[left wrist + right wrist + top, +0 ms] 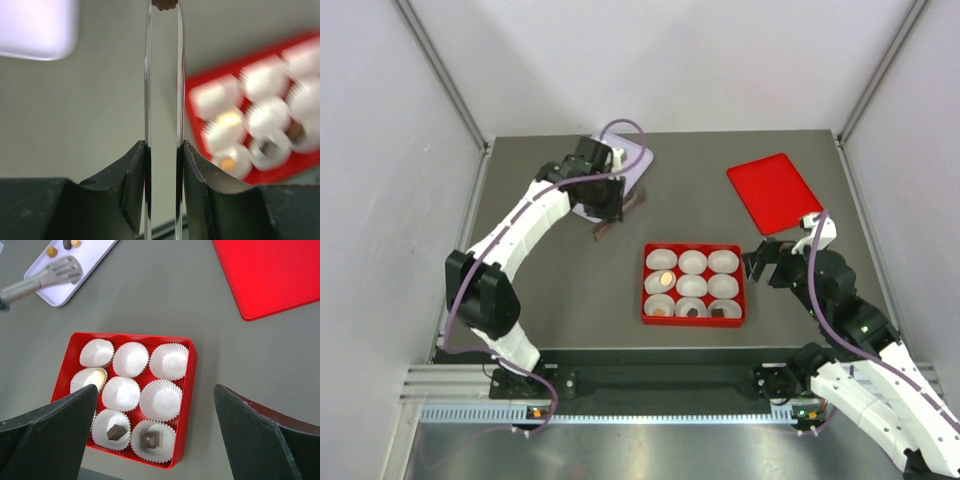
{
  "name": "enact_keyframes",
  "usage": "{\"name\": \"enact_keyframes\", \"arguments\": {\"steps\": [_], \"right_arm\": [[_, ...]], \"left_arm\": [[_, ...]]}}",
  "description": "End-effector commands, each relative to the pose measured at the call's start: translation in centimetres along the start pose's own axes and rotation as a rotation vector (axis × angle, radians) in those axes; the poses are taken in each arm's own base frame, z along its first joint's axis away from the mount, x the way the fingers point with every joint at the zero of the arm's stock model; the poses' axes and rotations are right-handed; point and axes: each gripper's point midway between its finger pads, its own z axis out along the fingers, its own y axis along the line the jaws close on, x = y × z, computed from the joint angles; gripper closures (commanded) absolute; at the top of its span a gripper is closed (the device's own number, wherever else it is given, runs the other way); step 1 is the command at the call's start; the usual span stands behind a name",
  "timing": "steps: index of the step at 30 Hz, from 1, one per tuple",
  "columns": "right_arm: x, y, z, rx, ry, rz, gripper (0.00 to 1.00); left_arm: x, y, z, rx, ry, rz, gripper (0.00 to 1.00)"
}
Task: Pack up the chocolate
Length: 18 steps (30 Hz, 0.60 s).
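Note:
My left gripper [607, 205] [164, 145] is shut on thin metal tongs [148, 75], which pinch a dark brown chocolate [164, 4] at their tip, above the table between the lavender tray [632, 158] and the red box [646, 284]. The box holds nine white cups. A tan chocolate [95, 377] and two dark chocolates [116, 432] [150, 439] lie in cups; an orange one [660, 311] lies in the near-left cup. More pieces [51, 251] lie on the tray. My right gripper [765, 262] [155, 390] is open and empty, just right of the box.
A flat red lid [775, 192] [270, 275] lies at the back right of the grey table. The tongs [50, 276] hover over the tray's near edge in the right wrist view. White walls enclose the table.

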Motion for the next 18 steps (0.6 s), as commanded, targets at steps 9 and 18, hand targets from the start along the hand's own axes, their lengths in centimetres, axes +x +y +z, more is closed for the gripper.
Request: {"name": "enact_keyframes", "arguments": {"steps": [9,18], "right_arm": [[-2.3,0.2,-1.1,-0.001,-0.063,0.026,0.00],[-2.5,0.6,-1.3,-0.013,-0.059,0.048,0.00]], "left_arm": [[8.8,-10.8,-6.6,0.345,0.114,0.225,0.64],[13.4,-13.4,-7.0,0.473,0.183,0.271,0.63]]}}
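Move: The left hand, tongs already shut on a dark chocolate, is carried high beside the lilac tray. The red box's empty middle cup lies about 20 cm to its right, 11 cm back towards the base and some 16 cm below; the white chocolate's cup is about 7 cm left of that cup, level with it. The tray's middle is some 20 cm ahead of the hand. From the idle right hand, the middle cup lies about 16 cm left, 3 cm ahead and 20 cm below. The left hand sweeps quickly back towards its base, some 17 cm, leaving the tray and heading for the red box; it also shifts about 6 cm to the right, nearly all in the first third, while rising roughly 2 cm before sinking again. On the way the wrist turns about 25 degrees clockwise, swinging the tong tips rightwards over the box, and the gripper keeps its hold on the tongs with the dark chocolate still pinched in their tips. ##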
